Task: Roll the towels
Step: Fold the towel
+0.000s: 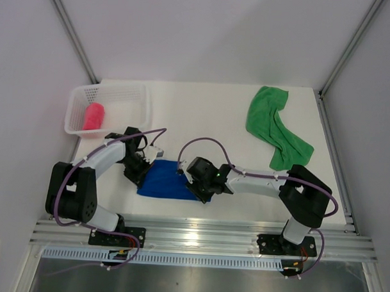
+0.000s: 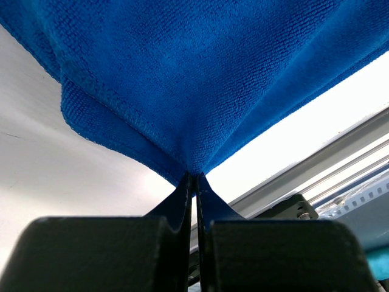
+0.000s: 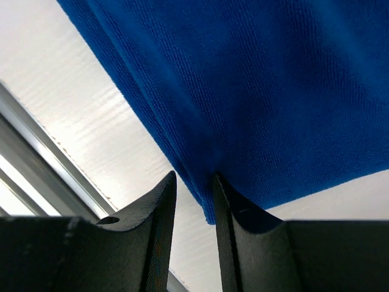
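Note:
A royal blue towel (image 1: 165,182) lies folded on the white table near the front edge, between my two grippers. The left gripper (image 1: 145,172) is shut on its left corner; in the left wrist view the cloth (image 2: 200,73) bunches into the closed fingertips of that gripper (image 2: 194,176). At the towel's right end my right gripper (image 1: 192,180) is open. In the right wrist view its jaws (image 3: 193,176) stand apart, and the towel's layered edge (image 3: 273,91) rests against the right finger (image 3: 228,201). The green towel (image 1: 276,126) lies crumpled at the back right. A rolled pink towel (image 1: 93,117) sits in the basket.
The white mesh basket (image 1: 138,96) stands at the back left of the table. An aluminium rail (image 1: 204,239) runs along the near edge just in front of the blue towel. Frame posts and side walls close in the table on both sides.

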Action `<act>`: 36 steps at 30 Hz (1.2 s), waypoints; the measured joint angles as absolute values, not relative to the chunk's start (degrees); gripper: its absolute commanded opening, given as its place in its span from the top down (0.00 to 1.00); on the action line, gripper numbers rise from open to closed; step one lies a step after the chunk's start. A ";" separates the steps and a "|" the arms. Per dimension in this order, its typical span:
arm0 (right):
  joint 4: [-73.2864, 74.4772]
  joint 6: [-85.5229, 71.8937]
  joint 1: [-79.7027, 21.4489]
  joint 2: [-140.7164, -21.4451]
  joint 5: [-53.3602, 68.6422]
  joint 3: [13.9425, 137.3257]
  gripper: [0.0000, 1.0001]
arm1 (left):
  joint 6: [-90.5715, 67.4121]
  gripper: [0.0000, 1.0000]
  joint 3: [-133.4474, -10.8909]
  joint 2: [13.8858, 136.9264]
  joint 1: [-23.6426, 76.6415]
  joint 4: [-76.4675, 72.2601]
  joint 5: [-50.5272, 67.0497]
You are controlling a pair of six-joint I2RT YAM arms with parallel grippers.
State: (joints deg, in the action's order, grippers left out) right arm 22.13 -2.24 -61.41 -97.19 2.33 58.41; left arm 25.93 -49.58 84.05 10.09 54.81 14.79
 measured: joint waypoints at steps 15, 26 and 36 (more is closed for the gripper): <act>23.40 -1.21 -61.39 -97.60 1.10 59.77 0.76 | 25.93 0.99 -49.71 84.44 10.02 54.87 14.74; 23.68 -1.17 -61.28 -99.37 1.28 60.55 0.94 | 25.93 0.99 -50.39 84.64 10.02 55.44 14.72; 24.16 -0.99 -61.12 -99.07 2.09 60.58 1.00 | 25.98 0.99 -50.87 84.88 10.02 56.73 14.79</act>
State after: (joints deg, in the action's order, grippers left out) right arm 24.16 -0.99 -61.12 -99.07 2.09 60.58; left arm 25.98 -50.87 84.88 10.02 56.73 14.79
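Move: The blue towel's near right corner lies right at the right hand's fingertips, about 1 cm to the right and 1 cm down; the middle of the folded towel is some 7 cm ahead and 11 cm left. The green towel's middle is roughly 27 cm ahead and 28 cm to the right. From the left hand, still shut on the towel's left end, that near right corner is about 26 cm to the right and 5 cm back. The right fingers, already down around the towel's near edge and about a third open, close fully and pinch the layers by the near right corner. That hand shifts only about half a centimetre forward and settles as much lower while closing, with no real wrist turn. The left hand stays in place and keeps its pinch. ##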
